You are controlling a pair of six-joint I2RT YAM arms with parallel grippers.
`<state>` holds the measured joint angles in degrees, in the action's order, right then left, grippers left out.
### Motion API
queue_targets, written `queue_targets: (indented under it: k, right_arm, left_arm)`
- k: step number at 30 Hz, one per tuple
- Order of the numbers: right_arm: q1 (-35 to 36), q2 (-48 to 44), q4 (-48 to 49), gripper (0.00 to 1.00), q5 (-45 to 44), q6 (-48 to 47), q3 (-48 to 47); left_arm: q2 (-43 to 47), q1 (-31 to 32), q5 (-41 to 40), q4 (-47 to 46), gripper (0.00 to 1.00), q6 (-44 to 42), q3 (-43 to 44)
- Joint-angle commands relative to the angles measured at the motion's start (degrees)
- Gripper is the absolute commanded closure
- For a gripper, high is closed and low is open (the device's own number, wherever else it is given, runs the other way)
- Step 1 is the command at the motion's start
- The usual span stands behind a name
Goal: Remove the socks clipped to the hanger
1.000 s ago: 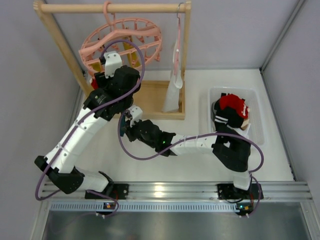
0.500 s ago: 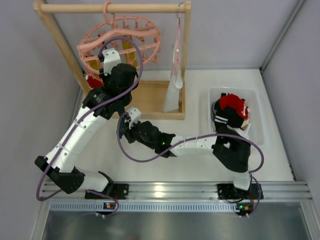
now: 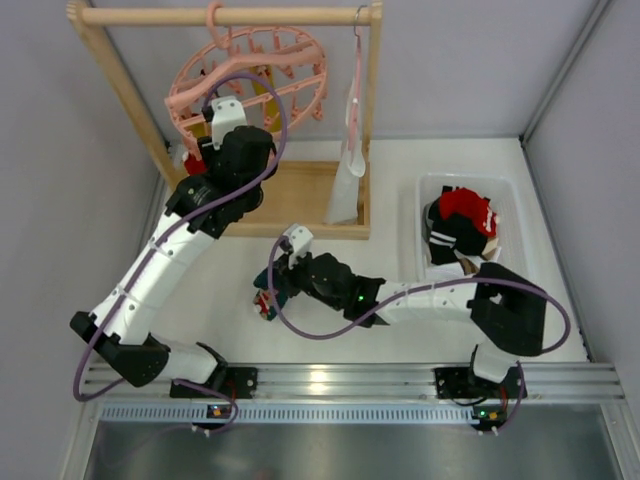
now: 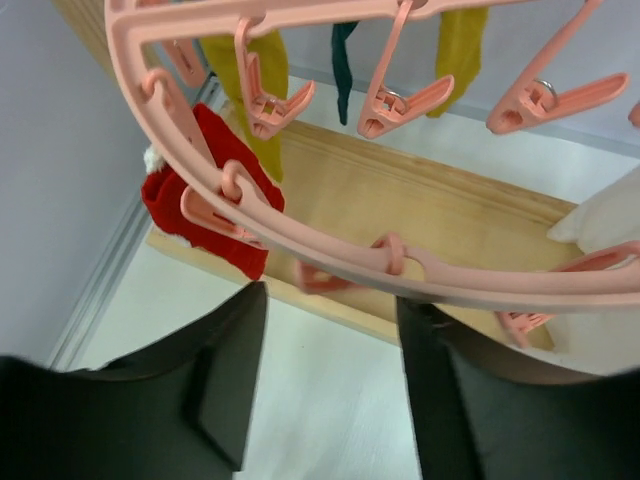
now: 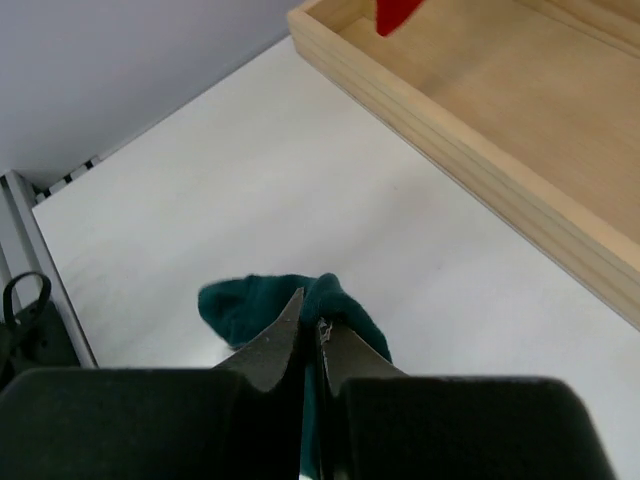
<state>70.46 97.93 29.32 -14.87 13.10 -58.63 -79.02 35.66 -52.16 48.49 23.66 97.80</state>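
The round pink hanger (image 3: 290, 60) hangs from the rack bar; its rim (image 4: 330, 250) crosses the left wrist view. Clipped to it are a red sock (image 4: 205, 205), two mustard socks (image 4: 255, 80) and a dark teal sock (image 4: 343, 50). My left gripper (image 4: 328, 300) is open just below the ring's rim, holding nothing; in the top view it (image 3: 212, 132) sits under the ring's left side. My right gripper (image 5: 310, 315) is shut on another dark teal sock (image 5: 240, 305), low over the white table; the top view shows it (image 3: 268, 298) well in front of the rack.
The wooden rack's bar (image 3: 230, 15) and its wooden base tray (image 3: 300, 195) stand at the back left. A slim pink hanger with white cloth (image 3: 345, 180) hangs at the bar's right end. A white bin (image 3: 512, 195) holding clothes stands at the right.
My right gripper has drawn back from the rack toward the near edge with the dark teal sock in it. The pink ring has swung and tilted. The left gripper stays under the ring.
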Motion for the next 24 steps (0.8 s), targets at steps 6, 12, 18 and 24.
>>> queue_targets:
  k: [6,12,18,24]
  right_arm:
    - [0.6,-23.2,-16.0,1.00,-17.7,-1.6,11.1]
    - [-7.3,-38.4,-36.5,1.00,-25.0,1.4,13.4]
    - [-21.0,-49.2,-47.0,1.00,-25.2,0.3,12.8]
    - [-41.1,-46.1,-51.9,1.00,-16.5,-0.4,7.7]
  left_arm:
    - [8.8,-0.2,9.6,-2.5,0.10,0.8,-2.8]
    - [19.0,-0.2,13.1,-2.4,0.02,-1.2,-10.9]
    - [28.0,-0.2,8.9,-2.5,0.02,-3.8,-19.9]
    - [33.8,-0.2,6.2,-2.8,0.02,-2.1,-24.0]
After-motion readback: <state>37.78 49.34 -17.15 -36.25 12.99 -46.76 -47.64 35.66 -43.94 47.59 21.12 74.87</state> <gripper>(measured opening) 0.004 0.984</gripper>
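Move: The white bin I'm carrying the teal sock to has its middle about 44 cm to my right hand's right, 17 cm ahead and 14 cm below. Between them the white garment hangs about 17 cm right, 20 cm ahead and roughly level. My left hand is at the round hanger's front rim, the hanger's middle roughly 10 cm ahead, 6 cm right and 4 cm above; the red sock still clipped there is about 7 cm ahead, 7 cm left and 8 cm below. My right hand keeps the teal sock pinched and sweeps fast to the right, nearly 40 cm, past the front of the garment towards the bin, drifting about 8 cm forward and rising some 7 cm while it turns about 50 degrees clockwise to point ahead. My left hand opens wide from half open, comes free of the hanger's rim and backs off about 10 cm, then also slides some 5 cm left. ##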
